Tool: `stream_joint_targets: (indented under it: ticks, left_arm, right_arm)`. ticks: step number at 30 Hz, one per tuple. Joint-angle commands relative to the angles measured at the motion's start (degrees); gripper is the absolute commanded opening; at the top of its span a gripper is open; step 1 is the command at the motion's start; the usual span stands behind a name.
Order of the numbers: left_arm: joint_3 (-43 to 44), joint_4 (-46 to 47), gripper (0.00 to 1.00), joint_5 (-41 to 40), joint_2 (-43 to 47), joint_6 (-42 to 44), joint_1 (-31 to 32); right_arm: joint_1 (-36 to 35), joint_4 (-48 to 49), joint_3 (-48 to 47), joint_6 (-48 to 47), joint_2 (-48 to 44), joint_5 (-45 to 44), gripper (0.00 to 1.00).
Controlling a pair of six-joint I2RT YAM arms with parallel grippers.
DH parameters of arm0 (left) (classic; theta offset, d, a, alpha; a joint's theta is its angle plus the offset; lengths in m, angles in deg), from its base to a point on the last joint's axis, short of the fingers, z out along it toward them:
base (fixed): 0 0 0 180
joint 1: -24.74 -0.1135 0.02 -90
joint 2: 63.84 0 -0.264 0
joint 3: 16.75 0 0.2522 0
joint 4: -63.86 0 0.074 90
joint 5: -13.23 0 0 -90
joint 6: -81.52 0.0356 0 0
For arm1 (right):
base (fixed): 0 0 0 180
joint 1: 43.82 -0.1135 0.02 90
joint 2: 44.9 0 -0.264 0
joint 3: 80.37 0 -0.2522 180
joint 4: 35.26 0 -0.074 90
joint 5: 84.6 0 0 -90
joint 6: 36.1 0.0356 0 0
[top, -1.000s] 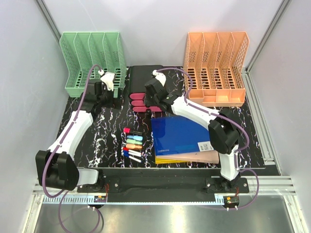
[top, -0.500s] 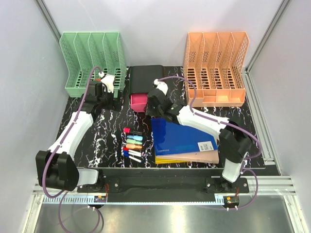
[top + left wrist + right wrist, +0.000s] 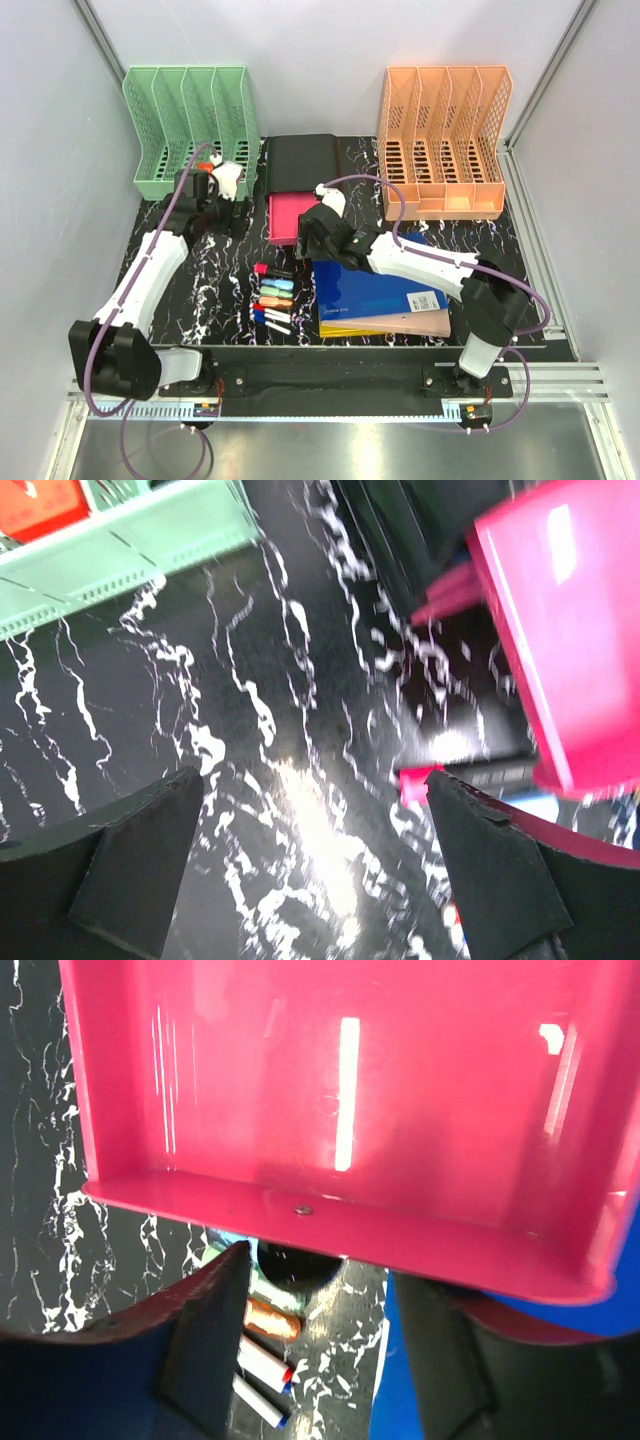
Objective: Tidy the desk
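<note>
The desk [image 3: 215, 270] is a black tabletop with white veining. A pink drawer [image 3: 288, 215] stands pulled out from the front of a black case [image 3: 300, 160] at the back middle. My right gripper [image 3: 308, 236] is at the drawer's front edge. In the right wrist view the drawer [image 3: 340, 1090] fills the top, and its black knob [image 3: 295, 1263] sits between my right gripper's [image 3: 320, 1270] spread fingers, with a gap on the right side. My left gripper [image 3: 312, 780] hangs open over bare desk [image 3: 250, 680], left of the drawer [image 3: 560, 630], holding nothing.
A green file rack [image 3: 190, 115] stands at the back left and an orange one [image 3: 445, 130] at the back right. Several markers [image 3: 273, 300] lie in a row at the front middle. A blue folder [image 3: 365, 280] lies on other papers beside them.
The pink drawer has slid out of the black case toward the front with my right gripper. The right jaws have spread off the knob. My left gripper has shifted slightly.
</note>
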Motion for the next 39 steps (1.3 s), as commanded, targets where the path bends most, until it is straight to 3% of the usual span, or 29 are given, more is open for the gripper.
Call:
stream_joint_targets:
  ticks: [1,4,9,18,23,29,39]
  left_arm:
    - [-0.8,-6.9,0.99,4.5,5.3,8.3,0.1]
    - [-2.5,-11.3,0.99,7.2,9.6,14.7,0.3]
    - [-5.4,-19.8,0.99,13.7,18.1,24.2,1.3]
    - [-15.8,-30.0,0.99,22.5,25.5,37.1,10.8]
    - [-21.3,-28.2,0.99,22.3,22.5,40.7,16.7]
    - [-21.4,-21.7,0.99,19.0,14.1,39.8,22.7]
    - [-21.4,-14.3,0.98,15.0,3.4,37.1,25.8]
  right_arm:
    - [-0.2,-2.2,-0.5,-0.1,-6.4,-2.6,0.74]
    - [-0.2,-4.8,-1.0,-0.2,-8.9,-1.0,0.81]
    - [-0.3,-9.7,0.6,-0.2,-16.6,0.3,0.82]
    - [0.3,-15.5,1.5,-1.7,-24.3,-6.5,0.89]
    - [0.3,-15.8,6.2,1.4,-28.7,-9.2,0.89]
    - [0.3,-14.8,15.2,5.4,-39.1,-11.2,0.88]
    - [0.3,-14.8,21.8,6.8,-47.3,-12.9,0.86]
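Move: The white pens lie about 20 cm back and 12 cm right of the left hand, 17 cm below it; the highlighters are some 6 cm farther out than the pens, the black marker some 11 cm farther. The open pink drawer is about 19 cm right of this hand and 2 cm ahead, 6 cm lower. The drawer's knob sits between the right fingertips, with the pens roughly 16 cm back and 9 cm left of that hand, 13 cm down; the blue folder's middle is 6 cm back, 16 cm right, equally low. Back towards the bench edge, then mostly down, the wide-open left hand sweeps some 22 cm back and drifts right to just above the white pens, swinging about 65 degrees clockwise as its fingers tip steeper. The right hand opens further to clear the knob, rises, then heads right and somewhat back to end high over the blue folder. ##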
